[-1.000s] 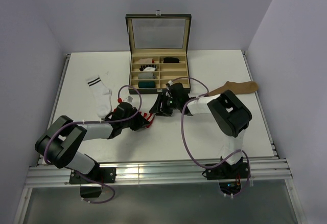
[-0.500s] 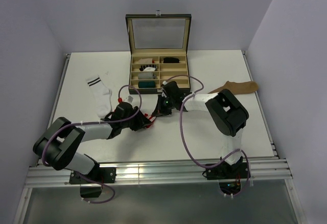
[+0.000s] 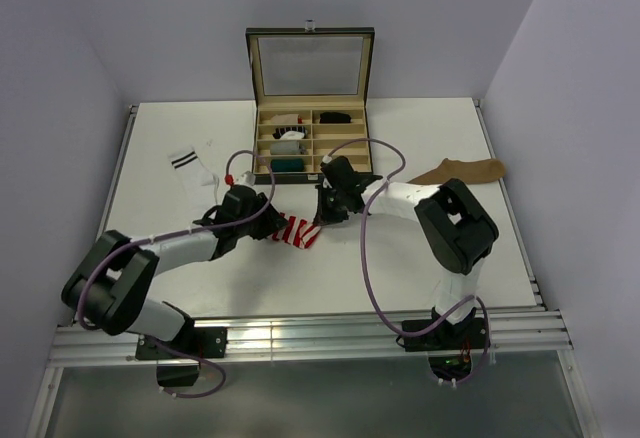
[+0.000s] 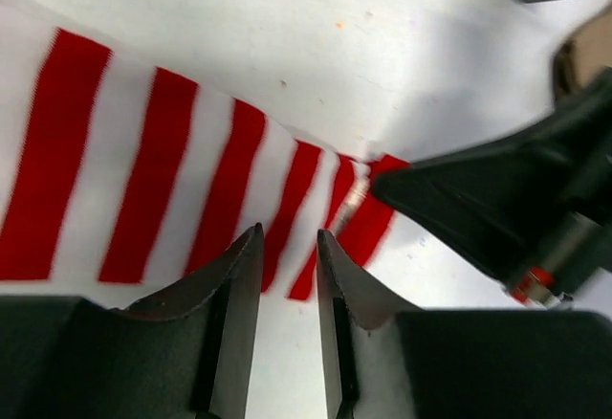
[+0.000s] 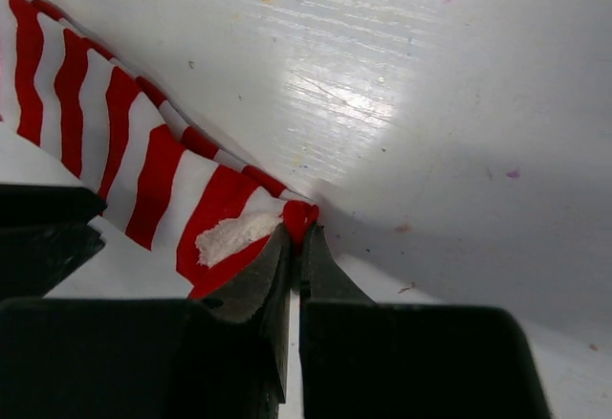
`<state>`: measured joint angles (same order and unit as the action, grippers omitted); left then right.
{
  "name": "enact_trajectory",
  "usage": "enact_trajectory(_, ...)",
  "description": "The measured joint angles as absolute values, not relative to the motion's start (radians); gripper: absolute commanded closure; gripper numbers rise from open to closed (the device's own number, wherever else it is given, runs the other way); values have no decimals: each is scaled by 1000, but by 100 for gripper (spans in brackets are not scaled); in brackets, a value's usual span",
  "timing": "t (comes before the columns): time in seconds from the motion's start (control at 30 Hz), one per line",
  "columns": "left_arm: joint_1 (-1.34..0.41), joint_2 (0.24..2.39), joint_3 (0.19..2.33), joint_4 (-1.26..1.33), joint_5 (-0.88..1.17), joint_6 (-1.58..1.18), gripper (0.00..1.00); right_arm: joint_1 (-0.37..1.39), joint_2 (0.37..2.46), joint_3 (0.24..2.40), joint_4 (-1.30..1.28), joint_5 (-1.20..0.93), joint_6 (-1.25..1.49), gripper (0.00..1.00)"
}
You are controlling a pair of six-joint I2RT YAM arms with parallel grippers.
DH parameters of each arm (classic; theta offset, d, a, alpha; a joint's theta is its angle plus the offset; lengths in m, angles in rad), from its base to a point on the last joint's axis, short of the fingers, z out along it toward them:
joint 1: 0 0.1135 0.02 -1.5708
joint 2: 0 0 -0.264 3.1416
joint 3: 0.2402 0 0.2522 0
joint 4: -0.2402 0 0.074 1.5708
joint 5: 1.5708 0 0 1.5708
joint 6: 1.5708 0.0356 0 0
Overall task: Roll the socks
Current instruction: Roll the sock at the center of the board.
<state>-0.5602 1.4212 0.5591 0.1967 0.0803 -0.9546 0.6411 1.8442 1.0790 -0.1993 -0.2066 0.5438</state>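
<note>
The red-and-white striped sock (image 3: 298,230) lies stretched on the table between my two grippers. My right gripper (image 3: 319,216) is shut on its red tip, which shows pinched between the fingers in the right wrist view (image 5: 297,230), with the striped sock (image 5: 134,156) running off to the left. My left gripper (image 3: 263,214) stands open at the sock's other side. Its fingers (image 4: 288,231) hold nothing, and the striped sock (image 4: 143,189) lies just past them. A white sock with dark cuff stripes (image 3: 195,172) lies at the left. A tan sock (image 3: 462,170) lies at the right.
A dark case (image 3: 309,30) with its lid up stands at the back centre, its compartments holding small rolled bundles (image 3: 289,165). Purple cables loop over both arms. Walls close the table in on the left, back and right.
My right gripper has shut on the striped sock's tip. My left gripper has opened and drawn back left, and the sock now lies stretched out in plain sight.
</note>
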Motion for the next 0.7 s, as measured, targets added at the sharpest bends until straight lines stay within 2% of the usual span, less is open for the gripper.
enact_trajectory(0.23,-549,1601,659,178,83,-920,68,641,1830,1095,-266,-150,488,100)
enact_trajectory(0.7,-537,1739,810,180,112,-879,67,648,1814,1124,-365,-115,361,100)
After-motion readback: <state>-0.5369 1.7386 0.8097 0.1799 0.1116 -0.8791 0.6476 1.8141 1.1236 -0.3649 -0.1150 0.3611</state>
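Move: The striped sock's middle lies some 3 cm to the right of the left hand, about level fore and aft, and 3 cm below its parted fingers. From the right hand, shut on the sock's toe end, that middle is about 6 cm left, 2 cm back and 1 cm lower. The sock box's middle is roughly 19 cm ahead and 8 cm right of the left hand; the white sock is about 10 cm ahead and 19 cm left of it. Lower the left gripper about 3 cm onto the striped sock, fingers kept slightly apart, then push the sock forward about 5 cm and a little right, towards the box, staying low. Meanwhile keep the toe end pinched in the shut right fingers and draw it some 3 cm to the right at table height, rolling that wrist about 10 degrees. ##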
